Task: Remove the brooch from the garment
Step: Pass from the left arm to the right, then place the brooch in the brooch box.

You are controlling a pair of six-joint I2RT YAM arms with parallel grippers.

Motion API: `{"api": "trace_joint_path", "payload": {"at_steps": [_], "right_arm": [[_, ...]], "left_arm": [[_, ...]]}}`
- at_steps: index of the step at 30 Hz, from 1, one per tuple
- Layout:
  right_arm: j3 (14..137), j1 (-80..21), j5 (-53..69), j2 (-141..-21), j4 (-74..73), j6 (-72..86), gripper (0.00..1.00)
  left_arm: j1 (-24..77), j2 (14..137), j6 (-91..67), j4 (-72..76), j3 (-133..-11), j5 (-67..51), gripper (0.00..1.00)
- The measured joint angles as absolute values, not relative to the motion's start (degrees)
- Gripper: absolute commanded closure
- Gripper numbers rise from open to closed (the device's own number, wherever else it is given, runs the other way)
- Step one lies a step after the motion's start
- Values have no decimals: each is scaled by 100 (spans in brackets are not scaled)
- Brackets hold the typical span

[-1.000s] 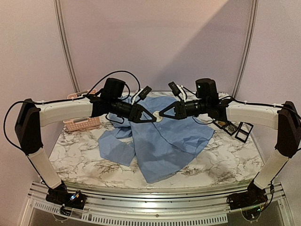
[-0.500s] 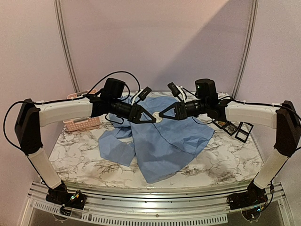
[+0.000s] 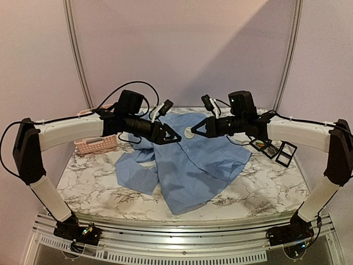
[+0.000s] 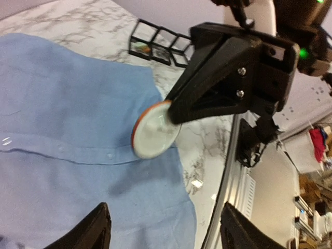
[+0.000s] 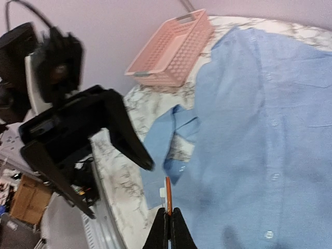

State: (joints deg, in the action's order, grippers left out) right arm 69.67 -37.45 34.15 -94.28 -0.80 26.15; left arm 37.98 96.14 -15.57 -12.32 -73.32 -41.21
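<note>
The light blue garment (image 3: 187,165) lies spread and rumpled on the marble table, also in the left wrist view (image 4: 67,129) and the right wrist view (image 5: 259,129). The brooch (image 4: 154,129), a round white disc with an orange rim, hangs above the cloth and casts a shadow on it. It is small in the top view (image 3: 189,133) and edge-on in the right wrist view (image 5: 168,194). My right gripper (image 3: 194,131) (image 5: 168,211) is shut on its edge. My left gripper (image 3: 174,137) (image 4: 166,233) (image 5: 118,189) stands open just left of the brooch, holding nothing.
A pink plastic basket (image 3: 96,145) (image 5: 174,49) stands at the table's back left. Black open frames (image 3: 276,150) (image 4: 155,41) lie at the right. The two grippers face each other closely above the shirt's middle. The table's near rail (image 4: 228,171) runs close by.
My left gripper has opened and pulled back to the left. The right gripper has closed on the brooch, now a little to the right and free of the left jaws.
</note>
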Motion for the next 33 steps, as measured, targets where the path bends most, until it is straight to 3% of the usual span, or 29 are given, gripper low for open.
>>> {"api": "trace_joint_path", "payload": {"at_steps": [7, 12, 23, 33], "right_arm": [[7365, -3522, 1057, -9072, -1573, 2071, 100], [7430, -3197, -554, -9006, -2541, 2032, 100], [7380, -2056, -2773, -9290, -4504, 2617, 100], [7225, -1487, -3745, -10090, -5181, 2980, 100]], "left_arm": [[3242, 8342, -1656, -1284, -6967, -1863, 1], [2628, 7603, -1658, -1273, -6783, -779, 1], [1745, 6971, -1629, -1503, -6119, -172, 1], [1330, 6676, -1743, -1520, -6086, -78, 1]]}}
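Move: The brooch, a white-backed disc, is already in the right hand's shut fingers; the empty display case meant for it lies roughly 42 cm to that hand's right, 4 cm ahead and 22 cm below. The middle case, filled, is some 7 cm left of the empty one and 3 cm farther out. From the left hand the brooch is about 5 cm right, 1 cm ahead and 1 cm lower; the pink basket is about 40 cm left, 17 cm ahead, 18 cm below. The brooch stays pinched in the right fingers and is carried nearly 40 cm right, arcing a little forward and then part way back while sinking about 14 cm to the empty case, as the wrist swings from pointing left to pointing down and rightward. The emptied left hand opens the rest of the way and withdraws left towards the basket, forward and up, turning some 60 degrees counter-clockwise. ##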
